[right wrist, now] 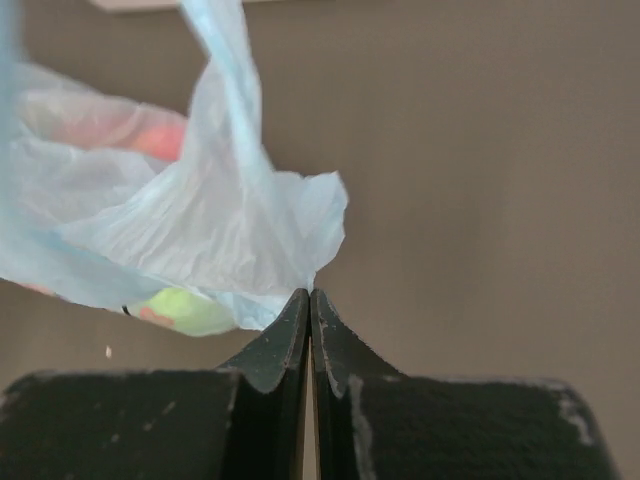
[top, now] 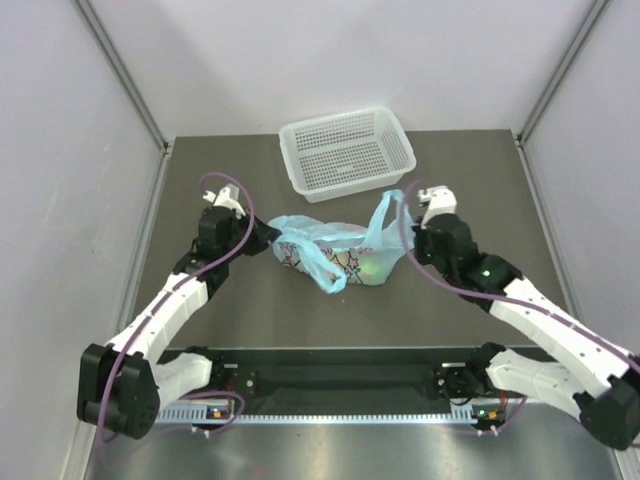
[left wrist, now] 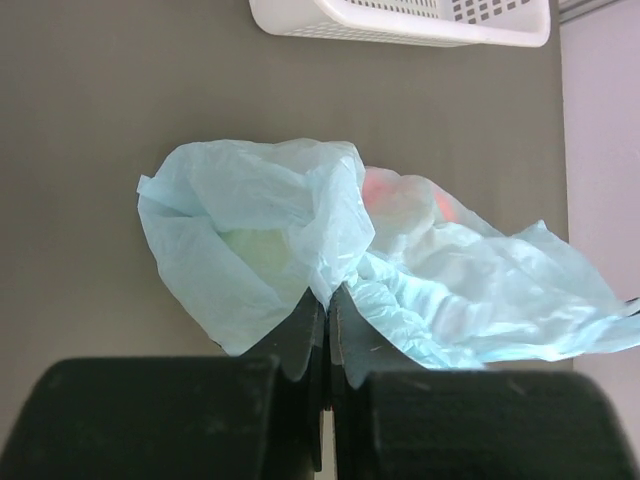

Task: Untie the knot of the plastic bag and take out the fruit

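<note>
The light-blue plastic bag [top: 335, 255] lies crumpled on the dark table between my two arms. My left gripper [top: 268, 238] is shut on the bag's left edge; the left wrist view shows thin film pinched at its tips [left wrist: 328, 292]. My right gripper [top: 408, 245] is shut on the bag's right edge [right wrist: 310, 292]. One loop handle [top: 385, 215] stands up near the right gripper, and another [top: 322, 268] hangs toward the front. Fruit shows through the film: a red-orange one [left wrist: 385, 190], a green one [right wrist: 185, 310]. I cannot make out the knot in any view.
A white perforated basket [top: 340, 119] stands behind the bag at the table's far side, and its near wall [left wrist: 400, 30] shows at the top of the left wrist view. Grey walls close in the table on both sides.
</note>
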`<action>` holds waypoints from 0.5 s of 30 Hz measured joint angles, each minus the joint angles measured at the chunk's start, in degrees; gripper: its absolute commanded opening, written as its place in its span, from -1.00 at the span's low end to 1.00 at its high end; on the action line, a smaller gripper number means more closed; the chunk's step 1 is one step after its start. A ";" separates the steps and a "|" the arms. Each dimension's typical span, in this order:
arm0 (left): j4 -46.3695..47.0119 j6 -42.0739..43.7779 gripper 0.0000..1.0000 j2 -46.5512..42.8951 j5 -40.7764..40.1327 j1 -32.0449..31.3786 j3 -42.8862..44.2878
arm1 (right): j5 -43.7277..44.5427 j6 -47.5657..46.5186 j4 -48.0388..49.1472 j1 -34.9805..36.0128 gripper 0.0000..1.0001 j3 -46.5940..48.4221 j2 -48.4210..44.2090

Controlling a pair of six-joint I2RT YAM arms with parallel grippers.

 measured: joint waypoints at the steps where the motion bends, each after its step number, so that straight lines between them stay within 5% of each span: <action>1: -0.07 0.09 -0.64 -0.37 0.02 0.00 -0.17 | -0.92 1.70 0.85 -1.95 -1.00 -1.68 -2.56; 3: -0.07 0.61 0.09 -1.60 0.28 0.02 -0.83 | -3.58 4.48 2.16 -5.22 -0.99 -3.89 -6.47; 5: -0.07 1.16 0.49 -3.04 1.29 0.02 -1.44 | -5.90 6.12 3.06 -6.86 -1.00 -4.81 -8.39; 6: 0.00 1.14 0.90 -3.72 2.29 0.04 -1.55 | -6.95 6.56 3.45 -7.17 -1.00 -4.98 -8.63; 15: -8.20 4.55 0.98 -7.06 5.11 -8.13 8.87 | -14.29 7.08 5.22 -7.43 -0.99 -5.29 -7.80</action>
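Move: Between the two hands, the loose blue handle of the plastic bag lies about 11 cm to the left hand's right and 6 cm back, some 4 cm below. From that same hand, the green fruit in the bag is around 20 cm right and 5 cm back, about 10 cm below; the white basket is 15 cm right and 20 cm ahead. For the right hand, the bag's middle lies some 14 cm left and 3 cm back, about 7 cm lower. Letting go of the plastic bag's left end, the left fingers spring wide open, and the hand lifts about 8 cm while swinging right and back over that end, turning some 15 degrees clockwise. The right hand keeps its pinch on the film at the bag's right end, dips briefly to the right and returns, rises about 1 cm and rolls its left side up some 15 degrees. ##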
